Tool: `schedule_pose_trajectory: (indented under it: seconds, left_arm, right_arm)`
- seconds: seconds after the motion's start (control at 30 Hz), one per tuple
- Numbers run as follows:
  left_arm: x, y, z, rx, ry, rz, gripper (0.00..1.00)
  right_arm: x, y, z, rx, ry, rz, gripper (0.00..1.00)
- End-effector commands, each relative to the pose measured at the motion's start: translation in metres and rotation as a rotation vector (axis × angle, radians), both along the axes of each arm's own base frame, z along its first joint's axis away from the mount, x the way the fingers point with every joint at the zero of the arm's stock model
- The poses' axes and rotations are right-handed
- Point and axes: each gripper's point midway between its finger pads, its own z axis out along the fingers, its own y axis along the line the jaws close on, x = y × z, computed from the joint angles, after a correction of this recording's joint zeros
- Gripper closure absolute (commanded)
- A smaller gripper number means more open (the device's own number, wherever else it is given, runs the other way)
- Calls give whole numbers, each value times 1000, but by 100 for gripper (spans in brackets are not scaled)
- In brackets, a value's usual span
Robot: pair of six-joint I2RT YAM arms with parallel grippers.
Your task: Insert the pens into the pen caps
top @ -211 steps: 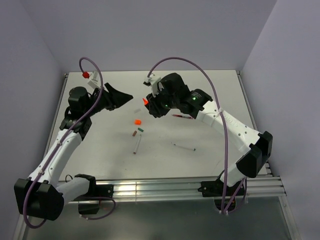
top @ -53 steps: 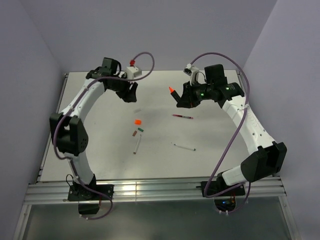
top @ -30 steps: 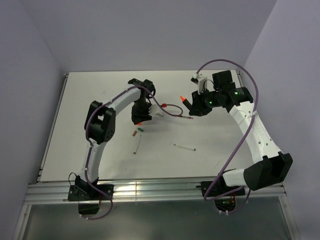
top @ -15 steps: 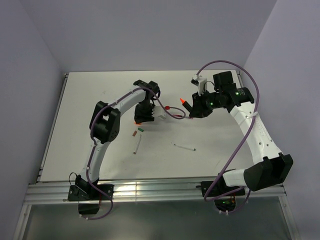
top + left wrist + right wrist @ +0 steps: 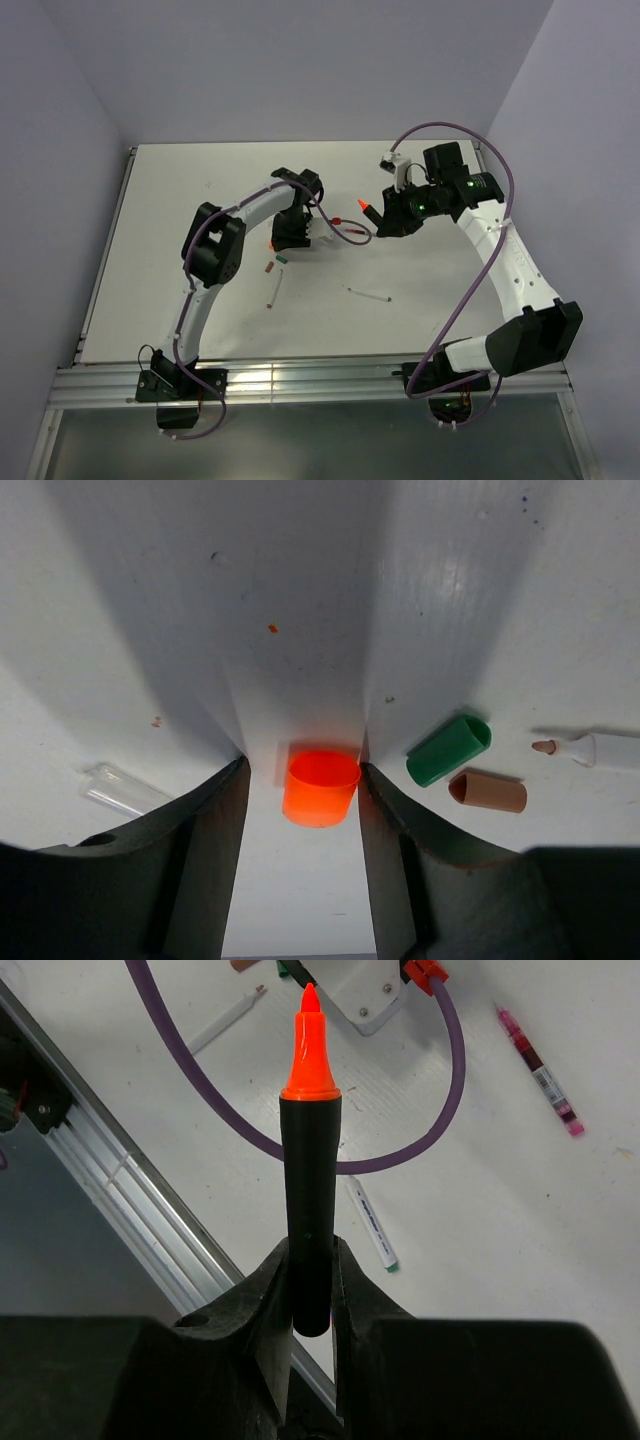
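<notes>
The orange cap (image 5: 320, 786) stands on the table between the fingers of my open left gripper (image 5: 302, 768). It touches the right finger, and a gap shows on its left. A green cap (image 5: 449, 750) and a brownish-red cap (image 5: 489, 791) lie just to its right, beside a white pen's tip (image 5: 590, 750). My right gripper (image 5: 311, 1250) is shut on the black marker (image 5: 310, 1180), held above the table with its orange tip (image 5: 363, 206) pointing toward the left gripper (image 5: 290, 235). The dark red pen (image 5: 540, 1065) and a second white pen (image 5: 368, 294) lie on the table.
A clear tube-like piece (image 5: 115, 790) lies left of the left fingers. The left arm's purple cable (image 5: 400, 1150) loops over the table between the two grippers. A metal rail (image 5: 300, 378) runs along the table's near edge.
My left gripper has come down to the table and now straddles the orange cap. The right gripper has carried the marker to the right, away from the left gripper.
</notes>
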Motion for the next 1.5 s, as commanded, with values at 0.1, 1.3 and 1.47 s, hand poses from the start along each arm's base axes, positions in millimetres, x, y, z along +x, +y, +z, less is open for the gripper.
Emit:
schedule_pose_trajectory:
  seconds: [0.1, 1.3, 1.47]
  left_arm:
    - [2, 2, -10, 39, -30, -3, 49]
    - [65, 32, 373, -1139, -693, 1138, 100]
    - [23, 36, 434, -1523, -594, 1268, 100]
  right_arm:
    - [7, 0, 12, 10, -32, 10, 100]
    - [49, 13, 140, 155, -355, -82, 100]
    - [54, 28, 141, 184, -368, -74, 100]
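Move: The orange cap sits almost at the left hand's point, between its open, straight-down fingers and about 1 cm lower. At that same height the green cap lies some 5 cm back and 2 cm right of this hand, the brown cap about 7 cm back and 2 cm left, the clear cap roughly 7 cm straight ahead. From the right hand, holding the black pen, the orange cap is about 10 cm ahead, 27 cm left and 22 cm below. Barely sinking and edging forward, the left hand closes its fingers on the orange cap, then climbs quickly, about 36 cm overall, drifting some 5 cm forward and finally left. Meanwhile its fingers swing from straight down to mostly forward and slightly right. The right hand keeps its grip on the black pen, rises some 12 cm, goes a little forward and tilts upward. ##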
